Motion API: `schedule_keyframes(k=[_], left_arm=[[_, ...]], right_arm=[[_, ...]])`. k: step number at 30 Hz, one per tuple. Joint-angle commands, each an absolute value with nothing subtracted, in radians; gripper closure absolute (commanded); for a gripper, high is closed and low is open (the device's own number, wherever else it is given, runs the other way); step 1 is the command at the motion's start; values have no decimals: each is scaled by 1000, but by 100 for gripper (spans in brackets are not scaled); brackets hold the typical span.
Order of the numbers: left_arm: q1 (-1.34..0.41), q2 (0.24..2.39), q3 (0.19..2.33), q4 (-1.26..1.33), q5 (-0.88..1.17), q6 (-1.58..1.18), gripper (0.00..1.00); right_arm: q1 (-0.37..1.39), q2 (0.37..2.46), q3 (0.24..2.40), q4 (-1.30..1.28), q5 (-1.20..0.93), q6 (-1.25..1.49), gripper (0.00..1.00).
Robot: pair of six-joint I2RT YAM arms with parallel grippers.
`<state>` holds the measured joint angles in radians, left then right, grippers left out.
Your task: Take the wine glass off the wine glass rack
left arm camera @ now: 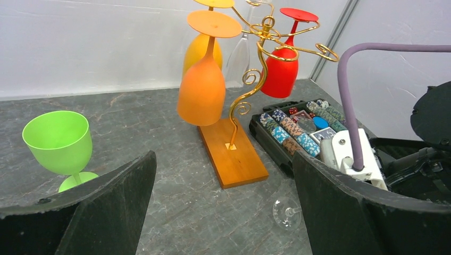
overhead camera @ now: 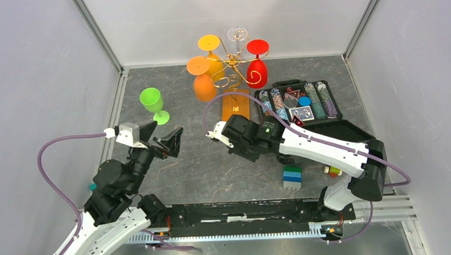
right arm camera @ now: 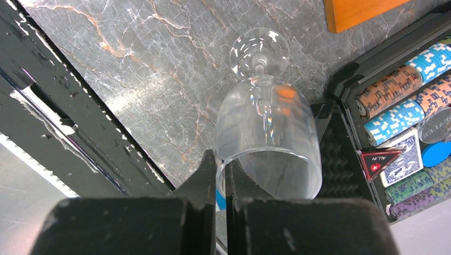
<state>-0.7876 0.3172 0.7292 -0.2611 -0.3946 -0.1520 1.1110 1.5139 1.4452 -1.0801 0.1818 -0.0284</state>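
Observation:
The wine glass rack [overhead camera: 235, 64] is a gold wire stand on an orange-brown wooden base [left arm camera: 234, 154] at the back centre. Orange [overhead camera: 201, 82], yellow [overhead camera: 211, 47], red [overhead camera: 257, 71] and clear [overhead camera: 237, 38] glasses hang upside down from it. My right gripper [right arm camera: 220, 159] is shut on the rim of a clear wine glass [right arm camera: 266, 127], in front of the base. The glass points away from the fingers, its foot [left arm camera: 286, 212] low over the table. My left gripper [overhead camera: 165, 136] stands open and empty to the left, facing the rack.
A green glass [overhead camera: 153, 103] stands upright on the table left of the rack. An open black case of poker chips [overhead camera: 300, 104] lies right of the base. Stacked blue and green blocks [overhead camera: 292, 177] and a small red-yellow piece [overhead camera: 331, 170] sit near the right arm. Walls enclose three sides.

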Motion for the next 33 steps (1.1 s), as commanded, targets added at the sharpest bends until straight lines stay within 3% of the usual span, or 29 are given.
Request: schedule_keyframes(k=[1,18,33], left_arm=[[-789,310,735,-259,-423,-160,0],[-788,331,732,-263,-425,-180,0],[-788,330,738,-270,-427,-186,0]], right_arm=[[1115,1526,1503,-1095,189,-64,98],[1115,1558,1494,-1097,205,-60,90],[1115,1554,1489,-1069,218,-81,71]])
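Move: The right hand holds the rim of the clear wine glass, whose middle lies about 3 cm ahead, 2 cm right and 9 cm below. From this hand, the rack's wooden base is some 19 cm straight ahead, the chip case 13 cm ahead and 29 cm right, and the blue block stack 6 cm back and 19 cm right. From the left hand, the clear glass is level ahead, about 21 cm right and 25 cm below. The right hand lowers the clear wine glass about 1 cm, tilting slightly, then parts its fingers around the rim. ##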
